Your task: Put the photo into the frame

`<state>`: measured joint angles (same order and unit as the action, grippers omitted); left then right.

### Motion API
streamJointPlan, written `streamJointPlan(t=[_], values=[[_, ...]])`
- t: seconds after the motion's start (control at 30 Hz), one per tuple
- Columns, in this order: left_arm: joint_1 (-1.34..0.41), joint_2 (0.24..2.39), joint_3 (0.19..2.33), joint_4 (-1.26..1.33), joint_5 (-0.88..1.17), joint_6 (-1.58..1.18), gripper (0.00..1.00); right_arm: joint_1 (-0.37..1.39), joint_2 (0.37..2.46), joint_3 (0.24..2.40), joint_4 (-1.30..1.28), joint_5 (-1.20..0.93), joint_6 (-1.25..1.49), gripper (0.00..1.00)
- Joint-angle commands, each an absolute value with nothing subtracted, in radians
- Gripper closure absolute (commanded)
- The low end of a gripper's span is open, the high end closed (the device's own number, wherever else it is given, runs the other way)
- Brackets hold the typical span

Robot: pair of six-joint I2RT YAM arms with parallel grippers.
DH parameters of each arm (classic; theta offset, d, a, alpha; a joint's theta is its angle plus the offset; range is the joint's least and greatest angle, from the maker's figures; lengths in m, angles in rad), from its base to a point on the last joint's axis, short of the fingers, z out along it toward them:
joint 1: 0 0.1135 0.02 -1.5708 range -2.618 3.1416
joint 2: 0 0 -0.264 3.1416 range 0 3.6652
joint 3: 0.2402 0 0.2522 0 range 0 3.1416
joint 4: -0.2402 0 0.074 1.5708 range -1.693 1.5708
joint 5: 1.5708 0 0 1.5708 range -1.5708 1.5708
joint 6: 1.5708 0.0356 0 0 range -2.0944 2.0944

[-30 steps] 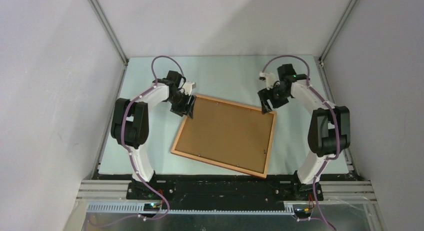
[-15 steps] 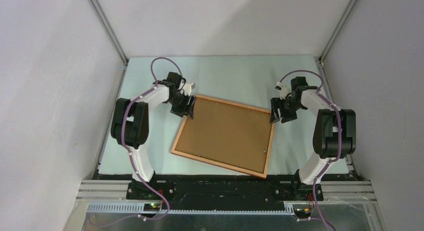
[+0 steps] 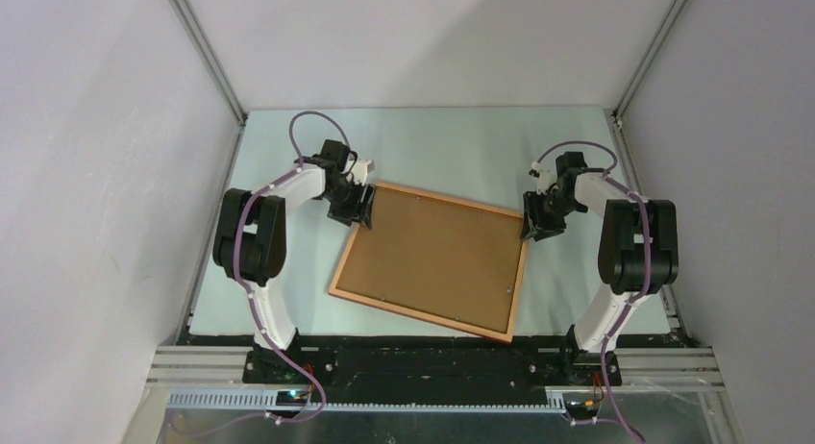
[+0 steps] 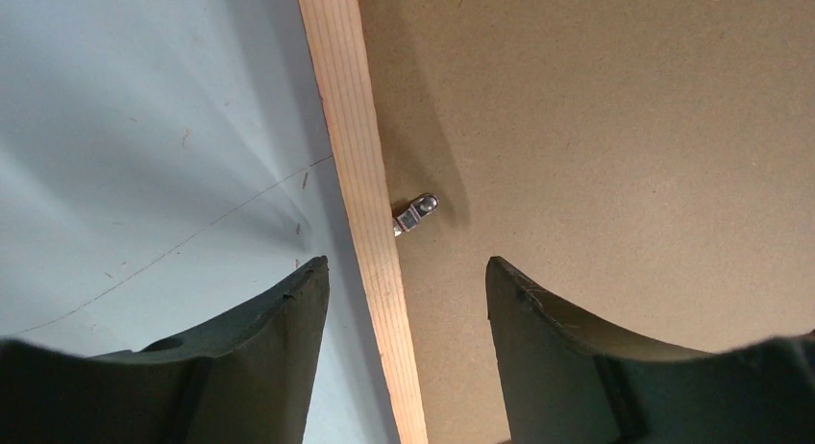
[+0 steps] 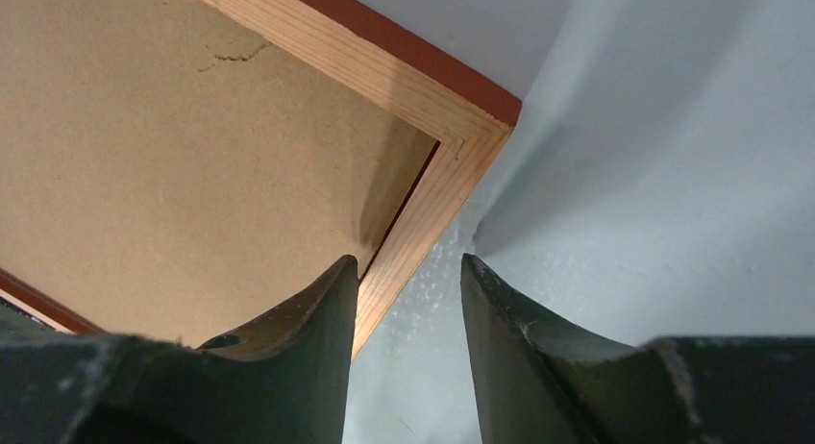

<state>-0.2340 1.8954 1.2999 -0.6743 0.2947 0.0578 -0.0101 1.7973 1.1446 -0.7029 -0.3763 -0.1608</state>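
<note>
The frame (image 3: 420,316) lies back up on the table, its brown backing board (image 3: 437,257) filling it. The photo is not in view. My left gripper (image 3: 352,211) is at the frame's far left corner. In the left wrist view it (image 4: 406,263) stands open astride the wooden moulding (image 4: 360,175), one finger over the table and one over the board, beside a small metal clip (image 4: 415,213). My right gripper (image 3: 531,225) is at the far right corner. Its jaws (image 5: 408,259) are open and fairly narrow, with the moulding (image 5: 452,136) running between them.
The pale green table top (image 3: 452,151) stretches behind the frame to the back wall. Grey enclosure walls and aluminium posts (image 3: 204,50) stand on both sides. The arm bases sit on the black rail (image 3: 423,362) at the near edge.
My right gripper has moved right and nearer, down onto the frame's far right corner, and its jaws have narrowed. The left gripper and the frame have stayed put.
</note>
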Motion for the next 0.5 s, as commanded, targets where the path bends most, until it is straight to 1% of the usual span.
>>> streamJointPlan(t=[0.0,0.13,0.23,0.47], values=[[-0.230,1.846,1.280,-0.652,0.306,0.038,0.34,-0.002,1.824,1.147,-0.672,-0.348,-0.150,0.55],[-0.230,1.842,1.268,-0.649,0.311,0.037,0.34,-0.002,1.835,1.152,-0.670,-0.338,-0.151,0.65],[-0.231,1.848,1.265,-0.647,0.316,0.035,0.34,-0.003,1.837,1.161,-0.672,-0.340,-0.153,0.74],[-0.231,1.851,1.263,-0.647,0.325,0.034,0.34,-0.002,1.853,1.205,-0.686,-0.328,-0.164,0.89]])
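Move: The frame's right rail runs between the right gripper's open fingers, about 1 cm to its left and 1 cm below the pads. The far right corner is some 6 cm ahead, and the frame's middle lies about 20 cm left and 5 cm back. The left gripper straddles the left rail, which sits straight below by 1 cm; a metal clip is about 3 cm ahead and 1 cm right of that gripper. Close the right gripper on the frame's right rail just short of the far corner: sink a bit under 1 cm, ease slightly left, and shut the fingers to roughly half their gap until they pinch the rail from both sides. Meanwhile bring the left gripper about 1 cm back and down over the left rail, keeping its fingers open around the wood. ##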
